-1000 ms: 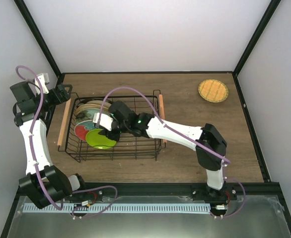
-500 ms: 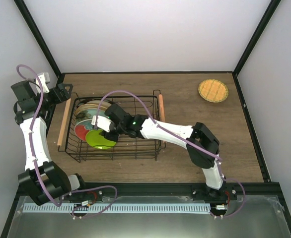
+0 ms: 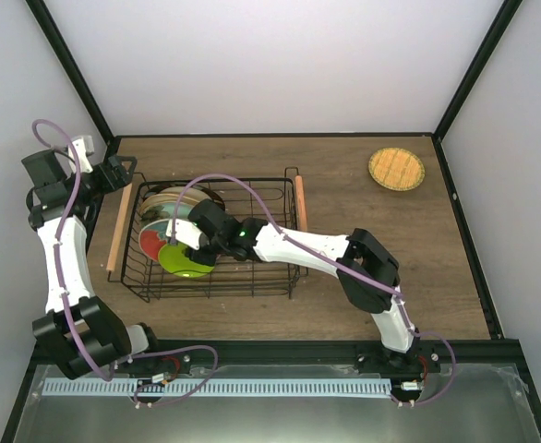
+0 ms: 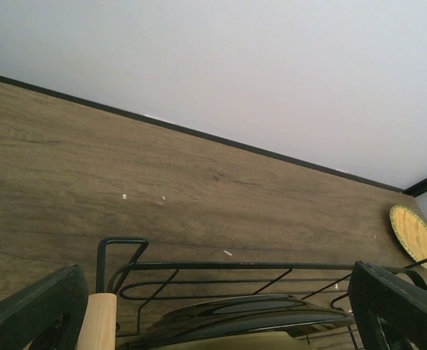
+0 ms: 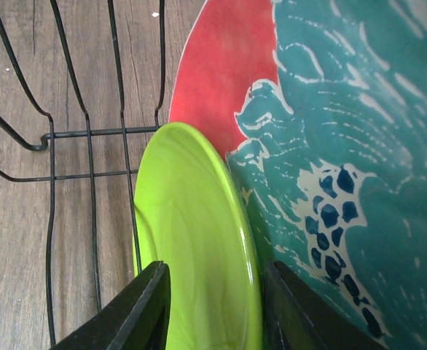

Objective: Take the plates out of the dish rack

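The black wire dish rack (image 3: 252, 277) stands left of the table's middle, with plates upright at its left end. Nearest is the small lime-green plate (image 3: 186, 259) (image 5: 192, 240), leaning on the red plate with a teal flower (image 3: 150, 242) (image 5: 221, 73). Beige and cream plates (image 3: 164, 201) stand behind them. My right gripper (image 3: 195, 242) (image 5: 217, 306) reaches into the rack, open, with one finger on each side of the lime-green plate's rim. My left gripper (image 3: 118, 173) (image 4: 217, 310) hovers open above the rack's far left corner. The orange gridded plate (image 3: 396, 169) lies flat at the far right.
Wooden rod handles run along the rack's left side (image 3: 116, 231) and right side (image 3: 300, 217). Black frame posts and white walls close in the table on three sides. Bare wood shows between the rack and the orange plate.
My right arm has pushed further left into the rack, bringing its jaws over the lime-green plate's rim, and the jaws have widened a little. The left arm has barely moved.
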Controlling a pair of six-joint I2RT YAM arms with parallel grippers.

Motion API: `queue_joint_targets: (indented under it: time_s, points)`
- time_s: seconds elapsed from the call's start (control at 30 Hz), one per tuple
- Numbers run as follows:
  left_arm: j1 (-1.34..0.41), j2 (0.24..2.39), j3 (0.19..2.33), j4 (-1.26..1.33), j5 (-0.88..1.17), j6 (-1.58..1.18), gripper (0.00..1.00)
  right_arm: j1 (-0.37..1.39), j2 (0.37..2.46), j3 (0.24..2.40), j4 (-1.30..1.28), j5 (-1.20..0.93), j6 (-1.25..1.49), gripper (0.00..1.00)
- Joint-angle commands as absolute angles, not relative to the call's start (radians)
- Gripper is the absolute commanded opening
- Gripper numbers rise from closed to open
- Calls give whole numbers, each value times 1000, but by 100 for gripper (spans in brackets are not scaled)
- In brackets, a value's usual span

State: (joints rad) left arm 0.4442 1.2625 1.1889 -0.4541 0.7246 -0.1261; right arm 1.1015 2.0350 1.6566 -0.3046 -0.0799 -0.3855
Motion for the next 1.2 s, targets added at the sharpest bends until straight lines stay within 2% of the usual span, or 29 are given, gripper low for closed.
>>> queue_joint_targets:
  time_s: [0.0, 0.23, 0.43, 0.73, 1.17]
  points:
    - [439, 1285, 1200, -439, 750, -112, 100, 1100, 2066, 1698, -292, -18, -412, 37]
    - [439, 1295, 1203, -437, 758, -112, 100, 1108, 2080, 1692, -295, 24, -411, 36]
    - [440, 1291, 1196, -438, 759, -109, 100, 1115, 2073, 1683, -293, 48, -417, 17]
    - [440, 1287, 1190, -433, 755, -116, 100, 1121, 2017, 1659, -267, 72, -439, 2]
    - [440, 1284, 1180, -418, 749, -136, 100, 1126, 1910, 1663, -271, 102, -486, 1]
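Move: The green plate stands in the rack with its right rim already between the right hand's parted fingers; its middle lies about 5 cm left, 1 cm back and 4 cm below. The red-and-teal floral plate is close behind, about 2 cm ahead and 6 cm left; the plain teal plate is roughly 8 cm ahead and 6 cm left, both some 3 cm below. From the left hand, the green plate is about 15 cm back, 13 cm right and 17 cm lower. The right fingers pinch the green plate's right rim, closing from about a third open to nearly shut after the hand settles 1 cm lower and while it eases some 1.5 cm forward. Gripping the rim, the hand then draws it upward by roughly 3 cm, the wrist rolling about 10 degrees so that its forward side comes up. ##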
